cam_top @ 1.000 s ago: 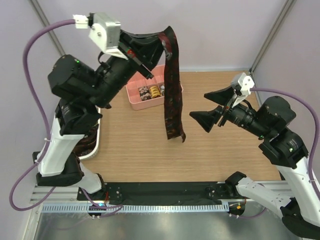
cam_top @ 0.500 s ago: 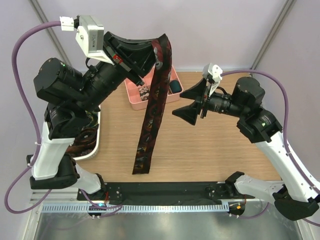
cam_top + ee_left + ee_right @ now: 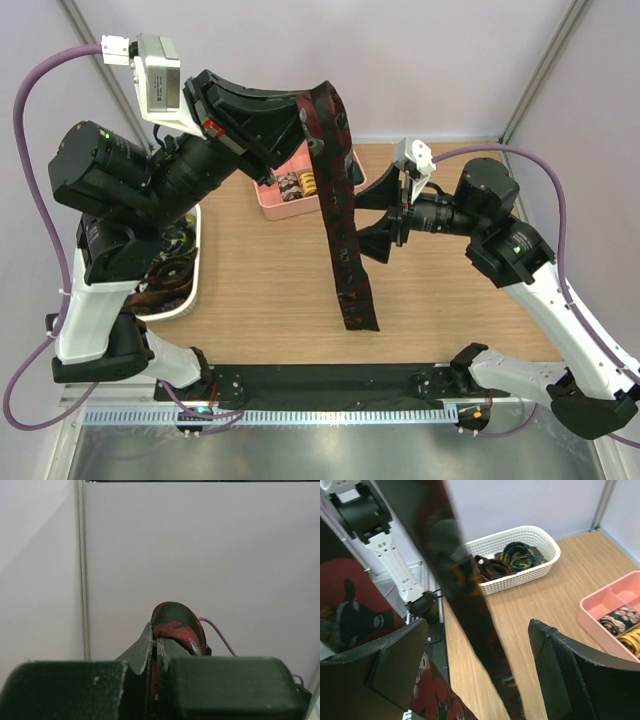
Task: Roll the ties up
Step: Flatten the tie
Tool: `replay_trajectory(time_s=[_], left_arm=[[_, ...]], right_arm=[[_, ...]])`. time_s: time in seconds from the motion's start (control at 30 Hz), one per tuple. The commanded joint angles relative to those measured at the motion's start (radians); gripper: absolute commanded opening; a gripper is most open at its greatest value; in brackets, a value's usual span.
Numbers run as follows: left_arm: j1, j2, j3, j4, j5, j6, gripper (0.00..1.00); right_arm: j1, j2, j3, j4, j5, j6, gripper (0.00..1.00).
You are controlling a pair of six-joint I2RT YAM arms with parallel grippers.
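A long dark tie with a red print hangs from my left gripper, which is raised high and shut on its upper end. In the left wrist view the red fabric folds over the top of the closed left gripper. My right gripper is open at the tie's mid-length. In the right wrist view the hanging tie runs between the right gripper's two spread fingers without touching them. Rolled ties sit in the pink tray. More loose ties lie in the white basket.
The pink divided tray stands at the back middle of the wooden table, behind the hanging tie. The white mesh basket sits at the left edge, under my left arm. Purple walls and a metal frame post close in the back.
My right gripper has moved left until its open fingers straddle the tie. The left arm has shifted a little left, and the hanging tie has swung left and back.
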Motion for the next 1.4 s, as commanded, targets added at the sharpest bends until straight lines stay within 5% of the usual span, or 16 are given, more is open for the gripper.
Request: replay_trajectory(time_s=[0.0,0.17,0.23,0.43,0.9,1.07,1.13,1.37], left_arm=[[0.000,-0.009,0.026,0.055,0.083,-0.042,0.00],[0.000,-0.010,0.029,0.067,0.102,-0.060,0.01],[0.000,-0.009,0.031,0.067,0.106,-0.065,0.00],[0.000,-0.003,0.033,0.061,0.085,-0.054,0.00],[0.000,-0.012,-0.018,0.089,-0.010,-0.041,0.01],[0.000,-0.021,-0.046,0.104,-0.038,-0.037,0.00],[0.000,-0.021,-0.047,0.115,-0.035,-0.039,0.00],[0.000,-0.009,-0.041,0.125,-0.022,-0.050,0.01]], right_arm=[[0.004,-0.018,0.003,0.036,0.089,-0.040,0.90],[0.006,-0.047,-0.023,0.079,0.222,-0.052,0.80],[0.006,-0.049,-0.031,0.097,0.261,-0.053,0.60],[0.006,-0.017,-0.011,0.088,0.180,-0.058,0.22],[0.049,-0.041,-0.088,0.149,0.094,0.029,0.25],[0.069,-0.065,-0.081,0.114,0.093,0.017,0.20],[0.072,-0.073,-0.081,0.103,0.091,0.014,0.06],[0.072,-0.104,-0.071,0.044,0.165,-0.003,0.02]])
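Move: The narrow tail of the hanging tie runs between the right hand's open fingers, roughly 2 cm left of the hand point, 1 cm ahead and level with it. The wide tail hangs about 6 cm back and 4 cm left of that hand. The pink box stands on the table some 35 cm ahead, 8 cm left and 40 cm below. From the left hand, the narrow tail's stretch there lies about 26 cm below, 4 cm right and 2 cm ahead. The tie's narrow tail gets pinched by the right hand: the hand slides forward about 3.5 cm, turning some 10 degrees clockwise as its wide-open fingers close most of the way. It then comes back about 4 cm, dipping some 1.5 cm and turning back, and shuts the fingers on the tail. The left hand keeps its pinch on the top of the tie, swaying back and forward a centimetre or two. ##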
